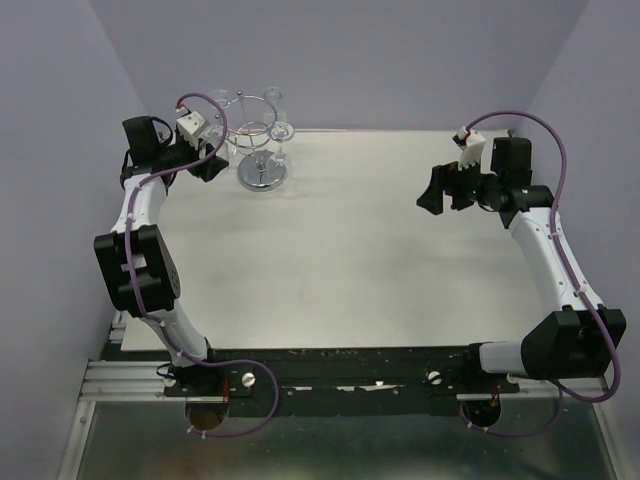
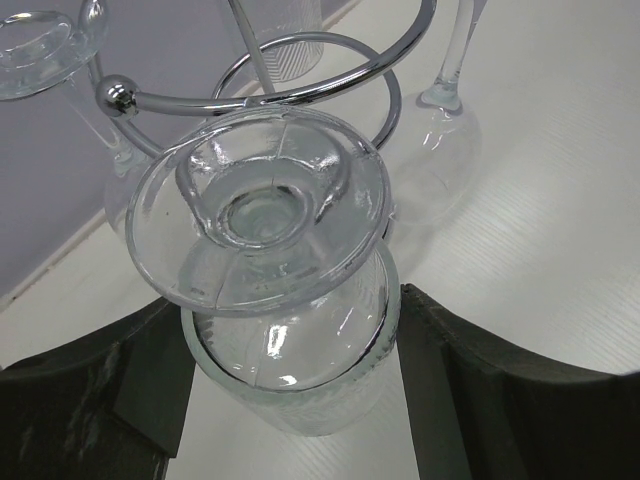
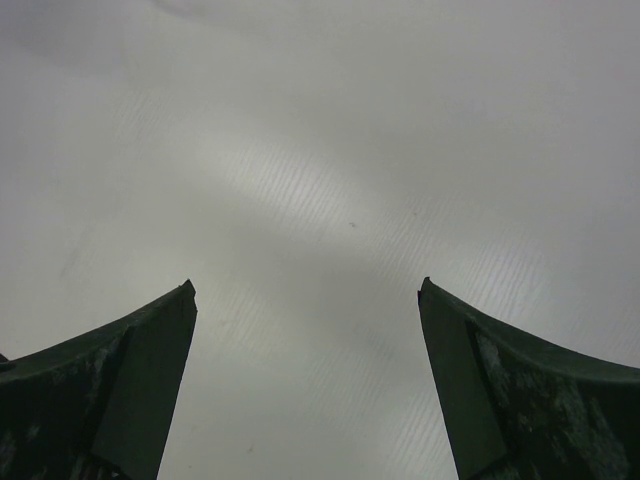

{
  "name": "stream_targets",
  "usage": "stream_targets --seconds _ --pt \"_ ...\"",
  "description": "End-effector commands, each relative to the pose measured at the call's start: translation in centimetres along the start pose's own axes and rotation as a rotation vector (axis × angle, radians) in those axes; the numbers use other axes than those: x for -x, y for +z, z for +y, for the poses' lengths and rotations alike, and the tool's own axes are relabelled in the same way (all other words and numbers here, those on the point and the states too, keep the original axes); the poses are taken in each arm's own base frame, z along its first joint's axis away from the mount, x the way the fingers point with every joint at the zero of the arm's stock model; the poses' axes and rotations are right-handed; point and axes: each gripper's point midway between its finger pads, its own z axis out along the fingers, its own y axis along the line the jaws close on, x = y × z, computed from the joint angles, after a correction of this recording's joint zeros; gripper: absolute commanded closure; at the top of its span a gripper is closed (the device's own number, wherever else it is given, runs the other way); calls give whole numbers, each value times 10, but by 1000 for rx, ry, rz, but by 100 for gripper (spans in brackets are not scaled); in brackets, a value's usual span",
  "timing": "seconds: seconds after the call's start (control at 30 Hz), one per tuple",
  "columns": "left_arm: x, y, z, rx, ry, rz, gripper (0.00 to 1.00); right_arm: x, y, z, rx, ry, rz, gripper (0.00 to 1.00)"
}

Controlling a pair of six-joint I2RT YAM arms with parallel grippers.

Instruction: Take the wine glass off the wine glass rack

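The chrome wine glass rack (image 1: 262, 176) stands at the table's far left; its ring (image 2: 300, 95) fills the top of the left wrist view. A clear wine glass (image 2: 265, 210) hangs upside down from the ring, foot up. My left gripper (image 2: 290, 300) is at the rack's left side (image 1: 205, 160). Its two fingers press against the glass's bowl on either side, and the foot is still at the ring. My right gripper (image 1: 436, 190) is open and empty over bare table at the right (image 3: 305, 285).
Three more clear glasses hang from the rack, two to the right (image 2: 440, 150) and one at upper left (image 2: 40, 50). The purple back wall is close behind the rack, and the left wall is near my left arm.
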Motion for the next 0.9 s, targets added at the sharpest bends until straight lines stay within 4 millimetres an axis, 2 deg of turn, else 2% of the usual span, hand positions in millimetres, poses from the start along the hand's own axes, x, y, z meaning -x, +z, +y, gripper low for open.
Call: stream_targets --seconds 0.0,0.4,0.53,0.7,0.87 --pt "39 -18 -6 -3 81 -82 100 -2 -2 -2 -15 -1 -4 0" --pt "38 -28 -6 6 81 -60 100 -2 0 0 -1 8 1 0" --pt "34 -47 -2 66 21 -48 100 2 -3 -1 -7 -7 -10 0" --pt "29 -70 -14 207 -183 -68 100 2 -5 -5 -30 -49 -9 0" --pt "23 -74 -56 239 -575 -158 100 9 -6 -12 -47 -131 -7 1"
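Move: The left hand already grips the bowl of the upside-down wine glass, whose middle is a few centimetres above the fingers. The rack's middle lies about 6 cm ahead and 8 cm to the right, roughly level. The back-left glass hangs some 10 cm ahead and 1 cm right, the front-right glass about 16 cm to the right, no farther out. From the right hand the rack is roughly 20 cm ahead and 42 cm left. Keeping its pinch on the bowl, the left hand carries the upside-down glass away from the rack: it eases back a little over 1 cm with a slight lift and a touch to its left, then quickens towards the base, about 7 cm back overall and a couple left. In the quick part the wrist swings some 15 degrees counter-clockwise and rolls its left side down, tipping the fingers slightly downward. ##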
